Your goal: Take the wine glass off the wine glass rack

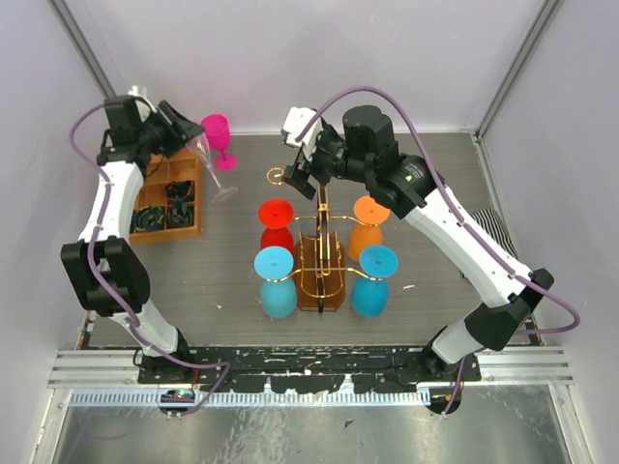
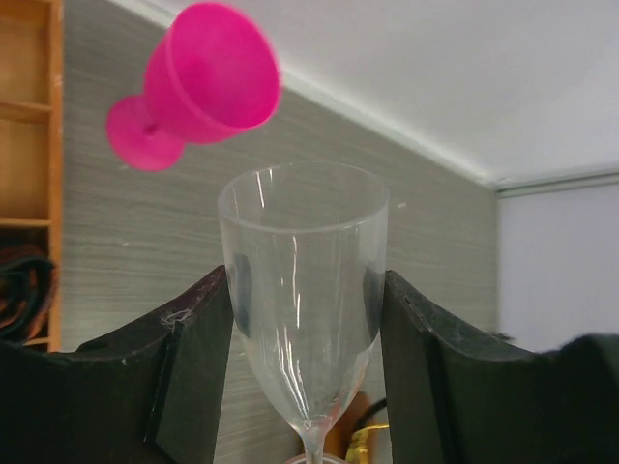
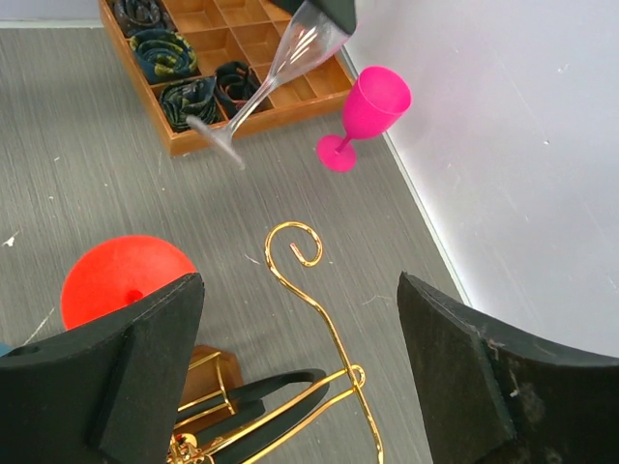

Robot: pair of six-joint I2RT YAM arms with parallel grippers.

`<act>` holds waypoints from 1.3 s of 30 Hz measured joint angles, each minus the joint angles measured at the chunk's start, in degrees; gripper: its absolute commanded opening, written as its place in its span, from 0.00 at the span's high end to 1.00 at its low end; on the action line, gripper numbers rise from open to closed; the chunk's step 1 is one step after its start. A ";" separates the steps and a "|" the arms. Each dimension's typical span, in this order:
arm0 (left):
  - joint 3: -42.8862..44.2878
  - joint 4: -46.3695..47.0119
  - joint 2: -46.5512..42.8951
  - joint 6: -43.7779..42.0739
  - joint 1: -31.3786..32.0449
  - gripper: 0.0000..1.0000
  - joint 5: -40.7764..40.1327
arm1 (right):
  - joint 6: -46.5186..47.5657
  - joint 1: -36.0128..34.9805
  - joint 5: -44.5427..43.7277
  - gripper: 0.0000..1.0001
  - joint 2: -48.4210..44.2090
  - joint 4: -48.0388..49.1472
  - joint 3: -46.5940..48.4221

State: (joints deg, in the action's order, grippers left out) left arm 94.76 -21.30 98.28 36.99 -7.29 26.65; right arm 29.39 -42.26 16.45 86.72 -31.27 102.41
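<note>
A clear wine glass [image 2: 305, 290] hangs tilted above the table's back left, its foot [image 1: 224, 191] pointing toward the centre. My left gripper [image 2: 305, 275] is shut on its bowl, both pads against the glass sides; from above that gripper [image 1: 189, 140] sits over the tray's back end. The wine glass rack [image 1: 321, 261], gold wire on a brown base, stands mid-table with red [image 1: 277, 224], orange [image 1: 368, 224], blue [image 1: 276, 280] and teal [image 1: 372, 278] glasses hanging upside down. My right gripper [image 3: 300, 290] is open above the rack's bare back-left scroll arm [image 3: 295, 242], holding nothing.
A pink wine glass [image 1: 218, 135] stands upright near the back wall, close to the held glass. An orange compartment tray [image 1: 145, 232] with rolled dark items lies at the left. White walls close in at the back and on both sides.
</note>
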 measured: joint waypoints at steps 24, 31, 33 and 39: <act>-37.62 57.96 -8.24 -29.07 17.57 0.55 -47.91 | -4.79 1.77 -0.39 0.14 -0.85 -1.81 -3.10; -40.50 74.75 -0.59 -36.96 21.88 0.63 -52.68 | -5.62 1.79 -0.35 0.14 -0.87 -1.88 -4.13; -41.38 79.65 2.54 -39.95 22.77 0.62 -54.21 | -5.62 1.79 -0.37 0.14 -0.87 -1.88 -4.68; -41.59 92.35 11.76 -48.76 24.92 0.64 -58.66 | -5.60 1.90 -0.68 0.14 -1.40 -1.99 -6.97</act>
State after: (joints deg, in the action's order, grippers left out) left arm 53.17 71.05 110.04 -11.77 17.63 -32.01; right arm 23.79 -40.36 15.77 85.32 -33.26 95.44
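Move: From the left hand, which still holds the clear wine glass aslant by its bowl, the bare table spot short of the pink glass lies some 26 cm below, 2 cm ahead and 2 cm right. The pink glass stands about 11 cm straight ahead, its middle 17 cm down; the wooden tray is 18 cm left and 3 cm ahead, low down. The rack's empty gold hook is 20 cm right and 8 cm back. From the right hand the spot is about 20 cm ahead, 22 cm left, 37 cm down. Bring the left gripper down about 8 cm, let it rise some 5, then sink again towards the table just short of the pink glass, ending about 9 cm lower. Meanwhile turn the wrist some 70 degrees, left side rolling up and fingers levelling and swinging counter-clockwise, to stand the held glass upright; keep the grip. Ease the open, empty right gripper down about 5 cm over the rack. ##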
